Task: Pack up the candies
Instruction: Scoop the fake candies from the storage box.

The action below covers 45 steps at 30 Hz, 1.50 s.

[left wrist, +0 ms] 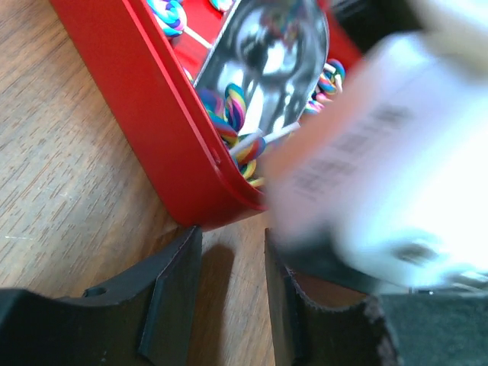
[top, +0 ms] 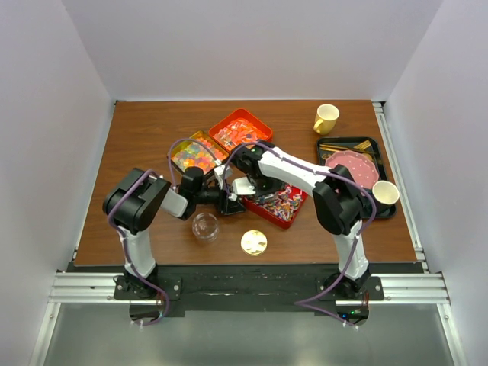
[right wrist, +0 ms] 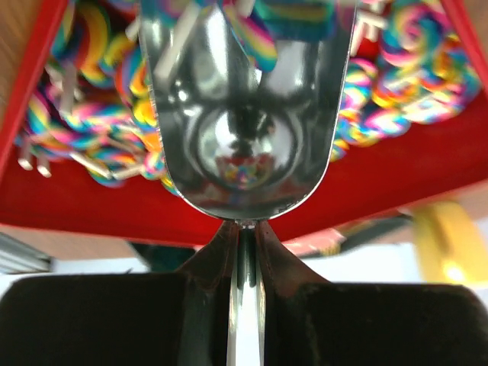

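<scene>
Swirled multicoloured candies (top: 284, 202) (left wrist: 235, 103) (right wrist: 400, 99) fill a red tray (top: 273, 219) (left wrist: 145, 99) (right wrist: 76, 210) at the table's middle. My right gripper (top: 242, 186) (right wrist: 245, 229) is shut on the thin handle of a shiny metal scoop (left wrist: 267, 53) (right wrist: 244, 114), whose bowl lies among these candies. My left gripper (top: 230, 202) (left wrist: 232, 255) stands open just off the tray's near left corner, with only bare wood between its fingers. Gummy candies (top: 194, 155) lie in a yellow tray, and wrapped red candies (top: 239, 131) in an orange-red tray behind.
A clear glass jar (top: 205, 226) and a round gold lid (top: 253, 242) sit near the front edge. At the right, a black tray (top: 343, 142) carries a pink plate (top: 352, 168) and a cup (top: 385, 192). A yellow mug (top: 325, 118) stands at the back.
</scene>
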Tool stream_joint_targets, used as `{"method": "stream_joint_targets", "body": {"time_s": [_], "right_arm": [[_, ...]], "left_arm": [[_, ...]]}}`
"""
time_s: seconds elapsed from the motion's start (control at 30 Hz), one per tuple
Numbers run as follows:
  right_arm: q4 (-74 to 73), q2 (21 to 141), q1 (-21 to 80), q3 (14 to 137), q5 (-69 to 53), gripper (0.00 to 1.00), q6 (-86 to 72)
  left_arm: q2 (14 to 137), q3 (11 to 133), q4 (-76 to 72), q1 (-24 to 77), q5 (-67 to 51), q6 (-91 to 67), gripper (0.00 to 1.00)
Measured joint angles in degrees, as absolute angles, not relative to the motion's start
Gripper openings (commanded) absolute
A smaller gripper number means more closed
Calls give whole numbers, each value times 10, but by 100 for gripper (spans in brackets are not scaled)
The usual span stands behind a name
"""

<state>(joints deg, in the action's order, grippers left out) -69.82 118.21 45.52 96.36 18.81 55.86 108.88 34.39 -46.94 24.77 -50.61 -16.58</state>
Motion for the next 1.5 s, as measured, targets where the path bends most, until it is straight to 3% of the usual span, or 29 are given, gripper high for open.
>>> {"method": "stream_joint_targets", "body": {"time_s": [0.3,0.57,0.7,1.27,1.5], "right_arm": [[-677,1183,411,944,88,0,493],[-622,1147,344,887,-51,0,493],[-577,1138,330,864,-114,0,510],[-506,1092,303,799,-189,0,541],[-519,1013,298,795,-187,0,545]], "left_arm": [[1098,353,-470,244,-514,-189,46],[1070,380,-376,243,-500,-150,59],[1045,415,-260,230,-478,-93,65],[949,492,51,177,-462,54,65],[836,495,95,132,-434,43,64]]}}
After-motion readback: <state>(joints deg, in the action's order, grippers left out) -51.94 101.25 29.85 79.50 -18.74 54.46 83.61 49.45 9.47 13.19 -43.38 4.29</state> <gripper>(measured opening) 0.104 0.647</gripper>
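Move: The candies to be scooped lie in the red box, its middle almost straight under the right hand and some 6 cm below it. From that hand the glass jar is about 22 cm left and 12 cm back, the gold lid 7 cm left and 17 cm back. From the left hand, low at the box's left corner, the box's middle is about 13 cm right and 4 cm ahead, the jar 9 cm left and 7 cm back. Sink the right hand about 5 cm, drawing it slightly back, and push the scoop into the candies, rolling the wrist some 40 degrees so its left side rises; then lift about 5 cm, grip kept on the handle. Hold the left fingers at the box's left corner at first, then take them away left, opening further, and rise, a little forward. ##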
